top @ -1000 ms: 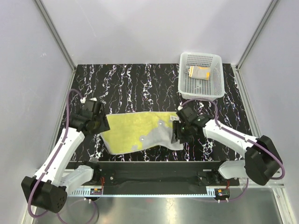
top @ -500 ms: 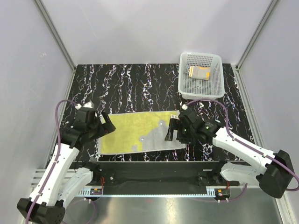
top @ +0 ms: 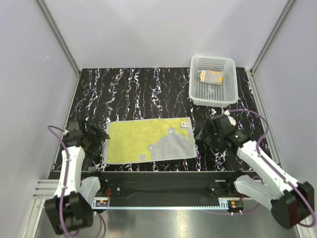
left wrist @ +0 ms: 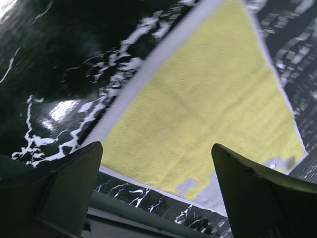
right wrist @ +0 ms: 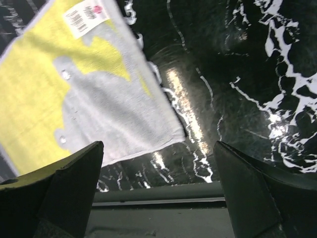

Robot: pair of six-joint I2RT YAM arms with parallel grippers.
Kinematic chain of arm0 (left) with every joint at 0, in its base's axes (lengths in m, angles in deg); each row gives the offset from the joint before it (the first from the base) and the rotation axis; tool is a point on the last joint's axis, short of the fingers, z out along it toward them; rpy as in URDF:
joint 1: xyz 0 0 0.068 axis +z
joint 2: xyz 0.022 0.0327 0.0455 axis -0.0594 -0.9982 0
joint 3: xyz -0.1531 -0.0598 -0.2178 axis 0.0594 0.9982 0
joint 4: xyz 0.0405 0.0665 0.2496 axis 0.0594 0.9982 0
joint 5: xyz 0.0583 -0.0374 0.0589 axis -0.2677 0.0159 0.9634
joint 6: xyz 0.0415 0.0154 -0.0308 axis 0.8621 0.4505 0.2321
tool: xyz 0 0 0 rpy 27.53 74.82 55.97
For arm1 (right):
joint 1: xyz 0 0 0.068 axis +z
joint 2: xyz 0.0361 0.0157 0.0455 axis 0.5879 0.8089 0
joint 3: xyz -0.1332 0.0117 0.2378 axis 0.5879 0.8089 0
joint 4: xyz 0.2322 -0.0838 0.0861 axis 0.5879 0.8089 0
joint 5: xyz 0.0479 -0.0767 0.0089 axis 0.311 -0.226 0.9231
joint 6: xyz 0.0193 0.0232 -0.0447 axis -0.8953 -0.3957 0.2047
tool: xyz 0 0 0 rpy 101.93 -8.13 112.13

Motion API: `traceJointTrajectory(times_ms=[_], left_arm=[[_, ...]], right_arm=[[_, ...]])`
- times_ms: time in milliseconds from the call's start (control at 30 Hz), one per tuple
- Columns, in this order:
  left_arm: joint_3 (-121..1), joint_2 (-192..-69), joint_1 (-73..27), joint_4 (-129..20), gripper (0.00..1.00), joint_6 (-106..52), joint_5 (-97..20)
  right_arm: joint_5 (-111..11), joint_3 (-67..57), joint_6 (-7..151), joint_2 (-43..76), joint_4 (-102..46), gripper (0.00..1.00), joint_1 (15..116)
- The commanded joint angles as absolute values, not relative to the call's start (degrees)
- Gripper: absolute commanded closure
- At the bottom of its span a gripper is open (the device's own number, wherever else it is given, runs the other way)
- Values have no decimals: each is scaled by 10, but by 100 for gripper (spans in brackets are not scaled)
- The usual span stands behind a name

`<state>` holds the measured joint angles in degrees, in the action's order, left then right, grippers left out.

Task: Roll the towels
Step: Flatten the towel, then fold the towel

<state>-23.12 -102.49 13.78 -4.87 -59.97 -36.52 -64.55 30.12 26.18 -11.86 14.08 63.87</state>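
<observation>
The yellow towel [top: 143,141] lies spread flat near the table's front edge, with a grey patch and a white label at its right end. My left gripper [top: 100,137] hovers open just off its left edge, holding nothing. In the left wrist view the yellow towel [left wrist: 208,99] fills the space ahead of the left gripper [left wrist: 157,198]. My right gripper [top: 203,134] is open a little past the right edge. The right wrist view has the towel's grey corner [right wrist: 114,119] ahead and to the left of the right gripper [right wrist: 158,198]. An orange towel [top: 210,77] sits bundled in the basket.
The white perforated basket [top: 213,101] stands at the back right of the black marbled table [top: 143,94]. A dark rail [top: 163,181] runs along the front edge close below the towel. Grey walls enclose the table on three sides.
Both grippers opened and let go of the yellow towel, then drew back outward, left arm to the left, right arm to the right. The towel went from lifted and creased to lying flat.
</observation>
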Motion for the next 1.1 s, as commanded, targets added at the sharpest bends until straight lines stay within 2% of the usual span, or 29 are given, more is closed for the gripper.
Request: traceJointTrajectory(times_ms=[0, 133, 200, 233, 400, 500, 700, 733, 1033, 1067], left_arm=[[-219, -1061, 193, -60, 1, -597, -426], [-182, -1051, 242, -85, 1, -622, -449], [-175, -1096, 242, -110, 1, -626, -476], [-175, -1113, 243, -172, 1, -619, -495], [-281, -1245, 239, -253, 2, -575, -444], [-319, -1311, 238, -289, 11, -566, -445], [-375, -1411, 223, -335, 19, -562, -421], [-379, -1430, 220, -339, 21, -564, -422], [-383, -1493, 158, -404, 23, -592, -401], [-385, -1497, 154, -406, 26, -592, -401]], right_arm=[[-614, 270, 305, -57, 123, 0, 619], [-580, 260, 317, 11, 83, 0, 613], [-557, 261, 317, 28, 49, 0, 608], [-555, 261, 318, 43, 36, 0, 604], [-513, 225, 346, 125, -37, 0, 554], [-481, 184, 366, 193, -67, 1, 518], [-467, 141, 384, 267, -123, 8, 492], [-468, 132, 388, 275, -127, 11, 488], [-453, 89, 392, 395, -182, 20, 472], [-448, 89, 392, 402, -189, 22, 472]])
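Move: The yellow-grey towel lies flat below both grippers. Its far-left corner is about 16 cm ahead of the left hand, 2 cm to its left and some 7 cm below; the near-left corner is 5 cm back and 3 cm left. For the right hand, the far-right corner is roughly 17 cm ahead, 1 cm left and 9 cm below, the white label 14 cm ahead and 4 cm left, the basket's middle some 35 cm ahead and 10 cm right. Drop both open grippers some 4 cm first, then drive them forward together along the towel's short sides to its far corners. Bring the left about 15 cm forward, bowing out to its left before easing back in, and the right nearly 19 cm, up close to the basket's near wall. Sink a little more near the end while the fingers narrow by about a fifth, without shutting. ##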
